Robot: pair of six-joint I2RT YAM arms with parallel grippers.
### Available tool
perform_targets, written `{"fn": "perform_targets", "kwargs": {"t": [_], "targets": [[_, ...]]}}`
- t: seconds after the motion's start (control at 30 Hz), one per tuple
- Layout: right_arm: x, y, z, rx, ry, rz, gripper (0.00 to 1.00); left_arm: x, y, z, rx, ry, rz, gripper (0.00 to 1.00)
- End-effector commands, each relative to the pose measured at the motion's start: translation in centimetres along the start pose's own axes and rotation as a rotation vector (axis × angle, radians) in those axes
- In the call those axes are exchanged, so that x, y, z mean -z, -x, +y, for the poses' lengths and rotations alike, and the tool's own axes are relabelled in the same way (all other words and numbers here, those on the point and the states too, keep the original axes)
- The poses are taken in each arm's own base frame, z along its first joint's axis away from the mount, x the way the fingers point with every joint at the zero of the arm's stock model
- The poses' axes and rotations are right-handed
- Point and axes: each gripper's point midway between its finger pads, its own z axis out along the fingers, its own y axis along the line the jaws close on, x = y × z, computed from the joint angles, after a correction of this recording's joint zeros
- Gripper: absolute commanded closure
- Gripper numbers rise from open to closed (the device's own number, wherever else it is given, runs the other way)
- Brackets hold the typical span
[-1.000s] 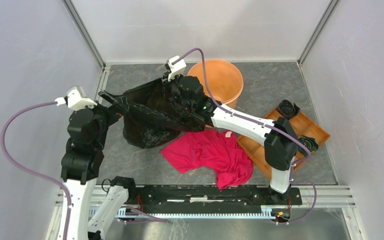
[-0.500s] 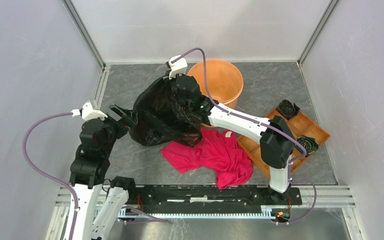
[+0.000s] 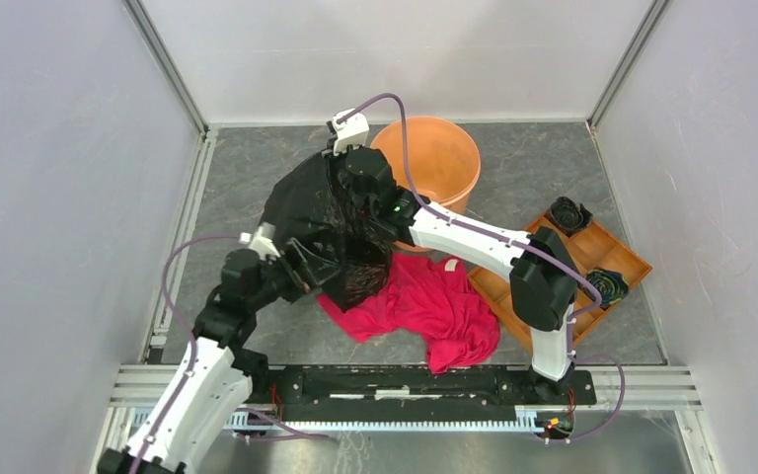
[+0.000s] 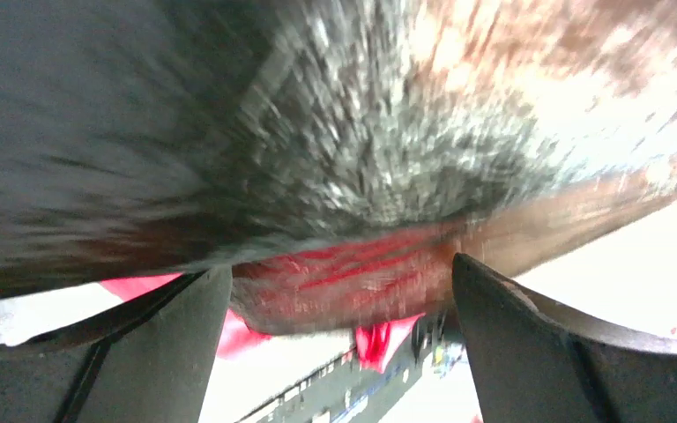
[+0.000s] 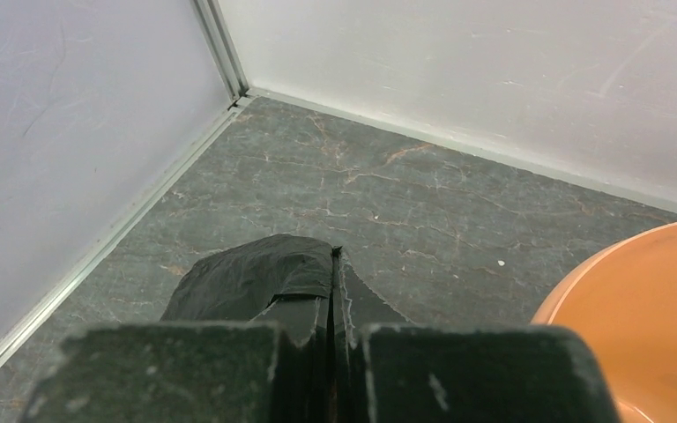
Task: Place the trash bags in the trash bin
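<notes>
The black trash bag [image 3: 301,207] hangs bunched from my right gripper [image 3: 341,183], just left of the pale-orange trash bin [image 3: 444,163]. In the right wrist view the right gripper [image 5: 333,304] is shut on an edge of the bag [image 5: 247,278], and the bin's rim [image 5: 643,300] shows at the right. My left gripper [image 3: 314,262] is open at the bag's lower part. The left wrist view is blurred: the open fingers [image 4: 172,352] stand wide apart, with the bag's film [image 4: 335,159] just above them.
A red cloth [image 3: 419,301] lies on the floor below the bag. A brown compartment tray [image 3: 624,249] at the right holds two dark round items [image 3: 568,212]. Walls close off the left, back and right sides.
My left gripper has swung from beside the bag's edge right and down to the bag's lower part. The bag, spread out toward the left gripper before, now hangs bunched from the right gripper.
</notes>
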Motion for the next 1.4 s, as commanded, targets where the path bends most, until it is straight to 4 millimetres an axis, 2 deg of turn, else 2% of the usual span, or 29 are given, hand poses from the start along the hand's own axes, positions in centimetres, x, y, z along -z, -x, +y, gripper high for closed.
{"fn": "perform_targets", "kwargs": {"t": [0.0, 0.03, 0.1, 0.2, 0.27, 0.4, 0.57, 0.73, 0.8, 0.83, 0.87, 0.9, 1.0, 1.1, 1.13, 1.27, 1.37], "targets": [[-0.4, 2.1, 0.4, -0.036, 0.010, -0.049, 1.00, -1.4, -1.3, -3.8, -0.108, -0.087, 0.017, 0.00], [-0.4, 2.1, 0.3, -0.035, 0.007, -0.049, 1.00, -2.0, -2.2, -3.2, -0.122, -0.039, 0.022, 0.00], [-0.4, 2.2, 0.2, -0.036, 0.005, -0.050, 1.00, -3.4, -2.7, -0.9, -0.116, 0.081, -0.015, 0.00], [-0.4, 2.1, 0.0, -0.035, 0.006, -0.046, 1.00, -4.7, -3.1, 0.6, -0.133, 0.148, -0.047, 0.00], [-0.5, 2.1, 0.0, -0.034, 0.008, -0.046, 1.00, -5.2, -3.5, 0.8, -0.133, 0.150, -0.061, 0.00], [-0.7, 2.1, 0.0, -0.044, 0.014, -0.048, 1.00, -5.2, -4.2, 1.4, -0.126, 0.156, -0.093, 0.00], [-0.8, 2.1, 0.2, -0.062, 0.034, -0.048, 1.00, -4.7, -4.4, 3.9, -0.137, 0.271, -0.157, 0.00], [-0.9, 2.2, 0.3, -0.065, 0.043, -0.050, 1.00, -5.0, -5.0, 6.2, -0.133, 0.418, -0.141, 0.01], [-0.9, 2.1, 0.4, -0.063, 0.050, -0.047, 1.00, -5.1, -5.3, 6.9, -0.130, 0.465, -0.129, 0.07], [-0.8, 2.3, 0.4, -0.064, 0.053, -0.047, 1.00, -5.1, -5.2, 7.2, -0.137, 0.484, -0.131, 0.13], [-0.8, 2.3, 0.5, -0.062, 0.058, -0.046, 1.00, -5.0, -4.9, 7.2, -0.143, 0.495, -0.141, 0.21], [-0.7, 2.4, 0.7, -0.058, 0.070, -0.044, 0.99, -4.9, -4.5, 6.9, -0.157, 0.496, -0.152, 0.36], [0.0, 3.5, 1.6, -0.010, 0.139, -0.042, 1.00, -3.7, -2.1, 4.6, -0.217, 0.465, -0.211, 0.73], [1.5, 5.5, 2.1, 0.083, 0.215, -0.070, 1.00, -0.6, 1.8, 0.6, -0.292, 0.407, -0.302, 0.93], [2.1, 6.3, 2.1, 0.115, 0.226, -0.078, 1.00, 0.8, 3.3, -1.0, -0.306, 0.380, -0.339, 0.97], [5.1, 11.5, 0.7, 0.206, 0.220, -0.131, 1.00, 6.7, 8.9, -8.6, -0.375, 0.203, -0.488, 0.98], [8.5, 16.7, -1.0, 0.248, 0.189, -0.216, 0.99, 10.4, 11.8, -14.8, -0.453, 0.043, -0.550, 0.98]]}}
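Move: From the open left hand, the free lower edge of the trash bag hangs about 12 cm below and 2 cm to the right, level fore and aft. The trash bin stands some 14 cm ahead and 22 cm right, its middle 4 cm lower; the red cloth is 18 cm right, 6 cm back and 15 cm down. The right hand holds the bag, its free edge about 21 cm back, 3 cm left and 26 cm below; from that hand the bin is 5 cm back, 13 cm right, 18 cm below. Swinging right about 5 cm, then sinking to roughly 12 cm below its start with fingers wide, the left hand rolls left side up, shuts on the bag's lower free edge and whips it up some 25 cm, fingers tilting upward and turning counter-clockwise. The right hand keeps its pinch on the bag nearly still, finally easing back and up about 3 cm each. ##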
